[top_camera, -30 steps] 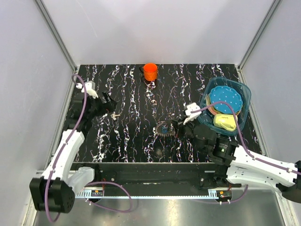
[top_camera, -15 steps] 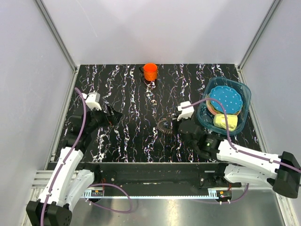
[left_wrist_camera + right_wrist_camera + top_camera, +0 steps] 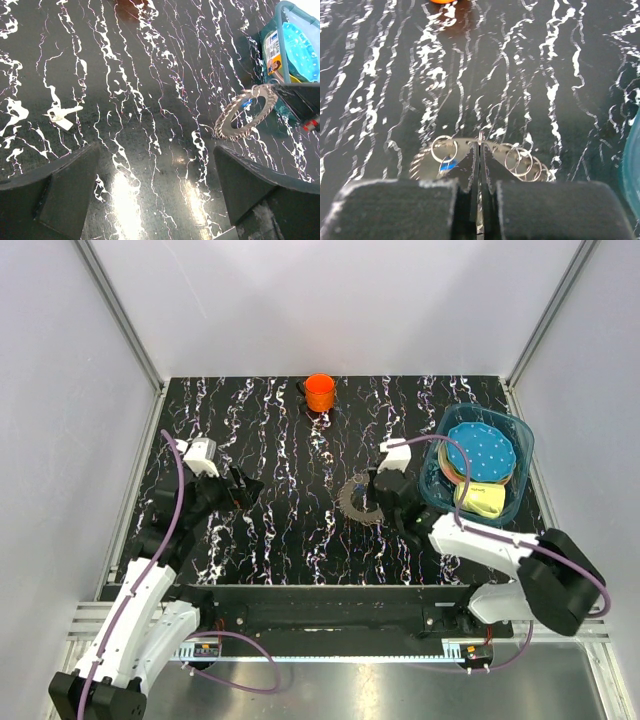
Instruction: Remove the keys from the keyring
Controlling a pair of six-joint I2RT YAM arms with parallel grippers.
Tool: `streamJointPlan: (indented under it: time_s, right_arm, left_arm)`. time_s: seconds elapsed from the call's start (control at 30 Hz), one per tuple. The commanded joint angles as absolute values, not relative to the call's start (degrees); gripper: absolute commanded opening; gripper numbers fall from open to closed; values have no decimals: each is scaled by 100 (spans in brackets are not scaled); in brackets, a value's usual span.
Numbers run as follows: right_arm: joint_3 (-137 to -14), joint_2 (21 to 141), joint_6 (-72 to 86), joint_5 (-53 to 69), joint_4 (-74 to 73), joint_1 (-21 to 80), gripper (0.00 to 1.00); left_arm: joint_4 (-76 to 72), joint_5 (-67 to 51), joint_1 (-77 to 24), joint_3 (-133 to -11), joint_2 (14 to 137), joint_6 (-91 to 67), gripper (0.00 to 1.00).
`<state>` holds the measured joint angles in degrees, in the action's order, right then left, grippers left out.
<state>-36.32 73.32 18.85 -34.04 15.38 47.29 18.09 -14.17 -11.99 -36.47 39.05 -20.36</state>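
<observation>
The keyring is a grey toothed wheel at mid table, with a small blue piece [image 3: 448, 164]. My right gripper [image 3: 377, 500] is shut on the wheel's right edge and pinches a thin ring [image 3: 481, 136] between its fingertips. In the left wrist view the wheel [image 3: 244, 118] stands tilted, its open centre showing. My left gripper [image 3: 243, 490] is open and empty over the left of the table, apart from the wheel. One loose pale key [image 3: 62, 115] lies on the table ahead of it to the left.
An orange cup [image 3: 320, 392] stands at the back middle. A teal bin [image 3: 524, 445] at the right holds a blue dotted disc [image 3: 478, 450] and a yellow item [image 3: 478, 500]. The table is black marble with white veins.
My right arm has swung left and carried the keyring slightly right and farther back; it now shows face-on. My left gripper has moved nearer and a little right.
</observation>
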Motion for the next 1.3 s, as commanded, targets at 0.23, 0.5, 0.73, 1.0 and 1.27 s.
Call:
streamJointPlan:
  time_s: [0.23,0.5,0.73,1.0,1.27]
  right_arm:
    - [-4762,9017,1512,-2524,2382,3420,3]
    - [-5116,8307,1458,-1592,1171,3366,63]
    - [-4676,6225,1748,-695,-130,3366,100]
    - [-5029,4519,2155,287,-1644,3375,100]
    - [-4931,3482,2707,686,-1951,3375,100]
  left_arm:
    - [1749,-1081,-1230,-3727,3893,-2013,99]
    - [1758,-1151,-1230,-3753,3894,-2004,99]
    - [1512,-1749,-1230,-3902,3841,-1828,99]
    - [986,-2706,-1230,-4061,3727,-2310,99]
    - [-132,-3639,-1230,-3850,3033,-2883,99]
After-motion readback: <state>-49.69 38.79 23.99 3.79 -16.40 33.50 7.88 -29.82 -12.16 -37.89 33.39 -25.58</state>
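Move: My right hand still holds the keyring. The table spot it goes to is about 4 cm ahead, 1 cm right and some 13 cm below that hand. The blue basket is roughly 24 cm right and 6 cm ahead, the orange mug about 27 cm ahead and 10 cm left, and the removed keys some 27 cm left and 3 cm ahead. From my empty left hand, the same spot is about 10 cm ahead, 24 cm right and 19 cm down. I carry the keyring forward about 8 cm with my right hand, sinking some 4 cm and edging right, then open the fingers wide from shut and let go. I draw that hand back and up about 20 cm each, rolling its left side up and turning counter-clockwise some 20 degrees. My open left hand waits, then lifts about 8 cm, tipping up and turning clockwise. ##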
